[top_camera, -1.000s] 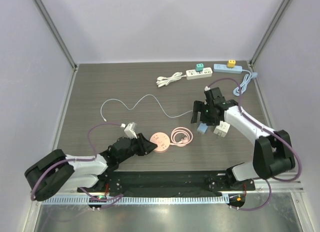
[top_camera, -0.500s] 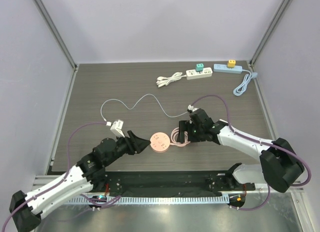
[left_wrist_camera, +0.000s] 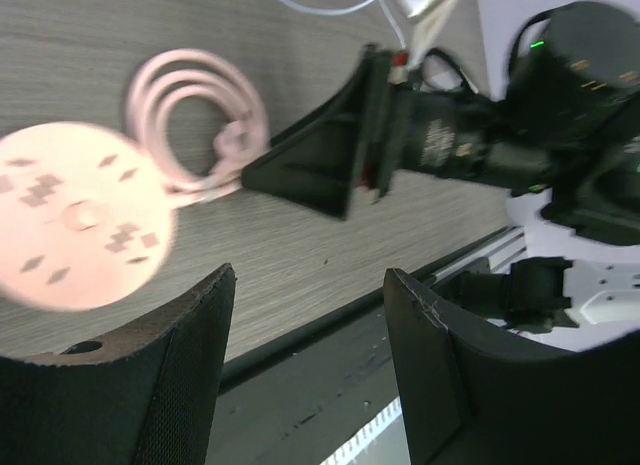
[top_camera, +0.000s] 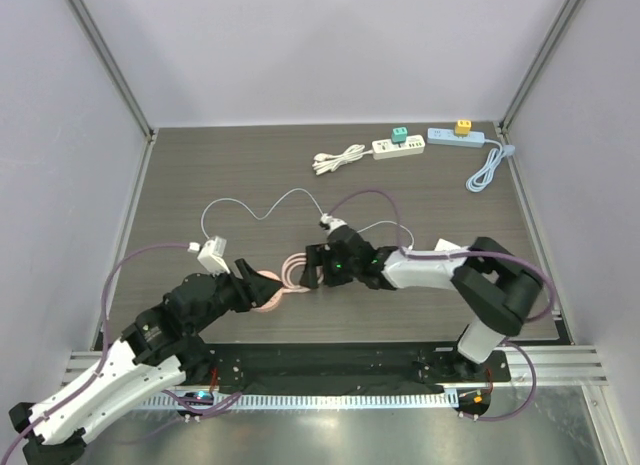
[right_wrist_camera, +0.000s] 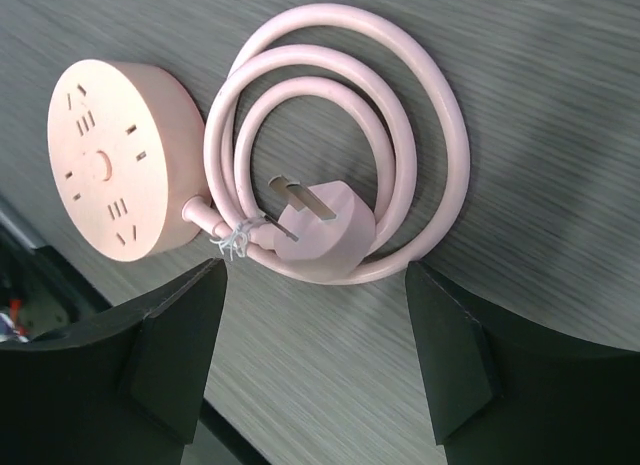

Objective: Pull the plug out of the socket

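Note:
A round pink socket (right_wrist_camera: pixel 115 170) lies flat on the table with nothing plugged into its face. Its pink cable (right_wrist_camera: pixel 340 175) is coiled beside it, with the pink plug (right_wrist_camera: pixel 320 230) lying loose inside the coil. My right gripper (right_wrist_camera: pixel 315 365) stands open over the right side of the coil, holding nothing. My left gripper (left_wrist_camera: pixel 310 365) is open and empty, close to the socket (left_wrist_camera: pixel 75 228) on its other side. At the back, a green plug (top_camera: pixel 399 135) sits in a white power strip (top_camera: pixel 380 148) and a yellow plug (top_camera: pixel 463 127) in a blue strip (top_camera: pixel 440 136).
A thin white charging cable (top_camera: pixel 270 207) snakes across the middle left of the table. A bundled white cord (top_camera: pixel 333 160) lies left of the white strip and a blue cord (top_camera: pixel 490 168) beside the blue one. A white adapter (top_camera: pixel 447 248) shows behind my right arm.
My right arm swung left from the white adapters to the pink coil. The pink socket and coil shifted left. My left arm lifted and its jaws opened wider.

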Tool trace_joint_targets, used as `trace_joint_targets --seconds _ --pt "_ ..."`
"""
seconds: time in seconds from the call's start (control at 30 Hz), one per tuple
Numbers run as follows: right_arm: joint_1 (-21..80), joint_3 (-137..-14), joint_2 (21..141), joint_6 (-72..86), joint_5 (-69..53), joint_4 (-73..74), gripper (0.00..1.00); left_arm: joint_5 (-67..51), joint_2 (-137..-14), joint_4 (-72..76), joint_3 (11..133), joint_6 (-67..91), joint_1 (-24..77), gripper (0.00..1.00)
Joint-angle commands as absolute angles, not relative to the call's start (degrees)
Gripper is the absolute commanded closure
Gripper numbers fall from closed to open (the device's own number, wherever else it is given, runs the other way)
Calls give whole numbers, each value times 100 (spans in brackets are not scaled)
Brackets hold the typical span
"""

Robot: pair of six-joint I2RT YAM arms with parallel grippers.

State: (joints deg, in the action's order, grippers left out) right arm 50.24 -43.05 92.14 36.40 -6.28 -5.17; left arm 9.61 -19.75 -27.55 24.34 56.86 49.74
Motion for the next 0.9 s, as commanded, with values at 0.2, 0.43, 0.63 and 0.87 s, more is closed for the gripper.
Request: trace_joint_targets --seconds 0.2,0.43,0.63,0.87 --pt "6082 -5765 11003 5835 -668 -2371 18 1599 -2118 -3999 3761 5810 4966 37" --pt "5855 -6082 10645 5143 -791 -1776 8 2117 -2337 -4043 4130 5775 4966 32" --pt "4898 -5906 9564 4334 -782 -863 2 2829 -3663 -3115 4754 5002 4957 23" --pt "3087 -6450 9202 3446 -958 52 0 2375 -5763 -1101 5686 3929 4677 17"
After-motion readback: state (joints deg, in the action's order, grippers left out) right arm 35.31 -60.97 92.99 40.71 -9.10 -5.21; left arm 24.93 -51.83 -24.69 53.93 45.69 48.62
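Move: The pink coil, with its plug lying in it, is just off the right hand's fingers, about 4 cm to its left, level with it and 2 cm lower. The pink socket is some 9 cm left and 4 cm back of that hand; the white cable bundle lies about 22 cm ahead and 5 cm right. From the raised left hand the coil is roughly 5 cm ahead, 3 cm right and 16 cm down. Right hand, still pushing the coil, sweeps some 14 cm left, then lifts away forward-right; left hand rises forward. ##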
